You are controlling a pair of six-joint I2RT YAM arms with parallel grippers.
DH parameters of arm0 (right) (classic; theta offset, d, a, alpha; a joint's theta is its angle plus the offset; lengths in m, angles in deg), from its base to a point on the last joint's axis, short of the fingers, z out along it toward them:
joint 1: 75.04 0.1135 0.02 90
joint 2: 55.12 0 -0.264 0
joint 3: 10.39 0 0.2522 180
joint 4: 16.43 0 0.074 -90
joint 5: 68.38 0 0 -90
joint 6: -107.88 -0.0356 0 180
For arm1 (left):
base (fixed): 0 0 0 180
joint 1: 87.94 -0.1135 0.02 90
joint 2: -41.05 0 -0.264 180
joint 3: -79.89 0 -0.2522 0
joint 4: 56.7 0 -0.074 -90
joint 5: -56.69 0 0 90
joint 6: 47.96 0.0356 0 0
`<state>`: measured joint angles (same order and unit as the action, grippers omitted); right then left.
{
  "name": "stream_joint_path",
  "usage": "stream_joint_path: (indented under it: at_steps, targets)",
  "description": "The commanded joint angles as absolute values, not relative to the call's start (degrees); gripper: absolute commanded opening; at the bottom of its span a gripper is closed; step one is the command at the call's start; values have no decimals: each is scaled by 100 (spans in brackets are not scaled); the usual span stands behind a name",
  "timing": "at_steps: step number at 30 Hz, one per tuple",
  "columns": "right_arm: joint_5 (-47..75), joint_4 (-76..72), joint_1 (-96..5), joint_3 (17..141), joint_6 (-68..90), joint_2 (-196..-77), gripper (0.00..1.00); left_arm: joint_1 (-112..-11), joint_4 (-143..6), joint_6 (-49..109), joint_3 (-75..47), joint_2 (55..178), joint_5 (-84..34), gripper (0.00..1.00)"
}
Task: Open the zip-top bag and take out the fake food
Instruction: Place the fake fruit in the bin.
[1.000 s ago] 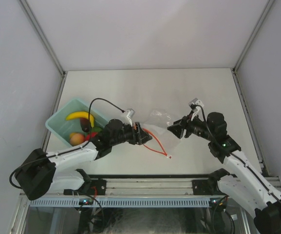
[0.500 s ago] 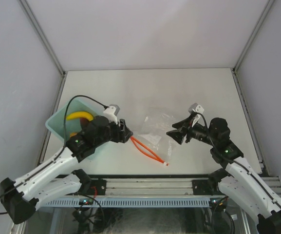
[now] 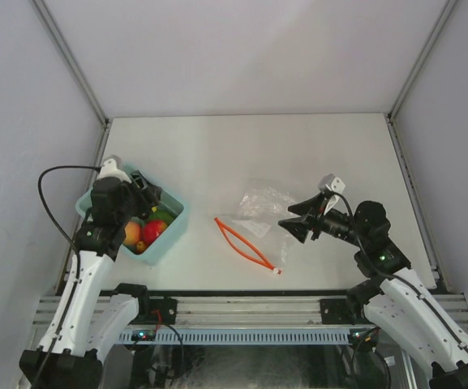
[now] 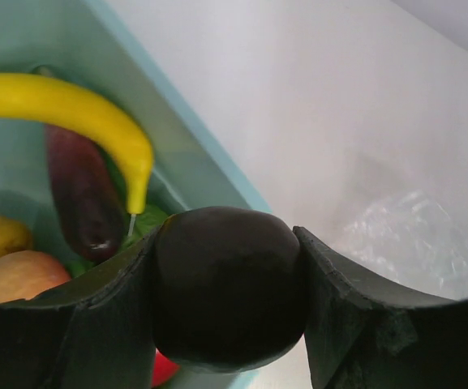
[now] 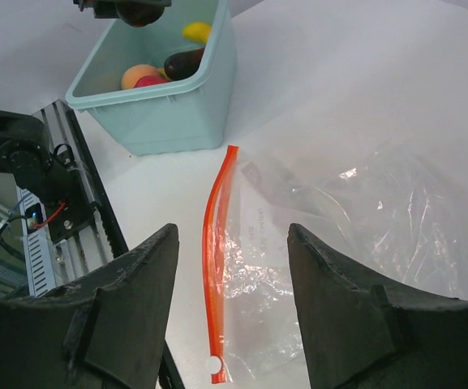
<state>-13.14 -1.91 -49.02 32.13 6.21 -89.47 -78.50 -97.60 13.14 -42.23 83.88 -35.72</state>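
The zip-top bag (image 3: 262, 204) lies flat on the table, clear and crinkly. Its red-orange zip strip (image 3: 242, 243) gapes open, with the white slider (image 3: 279, 271) at the near end. My right gripper (image 3: 289, 223) hovers open just right of the bag, and the bag (image 5: 339, 235) and strip (image 5: 216, 243) show between its fingers untouched. My left gripper (image 4: 227, 292) is shut on a dark round fake fruit (image 4: 227, 284) above the light blue bin (image 3: 167, 241). More fake food lies in the bin: banana (image 4: 71, 109), purple piece (image 4: 79, 194), peach fruit (image 4: 15, 275), red apple (image 3: 154, 229).
The bin (image 5: 177, 113) stands at the table's left edge, close to the side wall. The metal rail with wiring (image 3: 242, 308) runs along the near edge. Bare white table lies behind and to the right of the bag.
My left arm has swung left from the bag's mouth to over the bin, carrying the dark fruit. The bag has settled flat. My right gripper's jaws have widened a little.
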Motion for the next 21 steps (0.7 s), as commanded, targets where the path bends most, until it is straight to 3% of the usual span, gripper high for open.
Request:
stream_joint_path:
  at_steps: [1,9,17,19,21]
  targets:
    - [-1246,-277,-4859,3240,742,-8818,57,-8760,-9586,806,-4079,8603,-3009,4]
    - [-1257,-176,-4859,3317,812,-8895,57,-9325,-10399,51,-3711,9320,-4577,10]
    - [-1306,-224,-4856,3312,786,-8961,57,-9547,-10732,-137,-3478,9876,-5221,89]
    - [-1315,-202,-4854,3321,798,-8956,57,-9609,-10733,-247,-3483,9915,-5336,100]
    - [-1303,-168,-4859,3317,805,-8948,57,-9695,-10710,-297,-3473,9952,-5277,100]
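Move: Holding the dark round fruit, the left hand is above the bin's right side; the bin's middle lies about 8 cm to its left, 3 cm back and 15 cm below. In the bin, roughly 18 cm down, the eggplant is 7 cm left and about level with it, the banana 8 cm left and 5 cm ahead, the red apple 3 cm left and 9 cm back. From the right hand, the bin's middle is some 51 cm left, 6 cm ahead and 17 cm below. Swinging left across the bin by about 12 cm, the left hand sinks some 6 cm as it goes, turning counter-clockwise about 35 degrees and tipping its fingers farther down. Over the bin, still drifting slowly left, it opens its fingers wide and lets go of the dark fruit above the eggplant and the orange. ##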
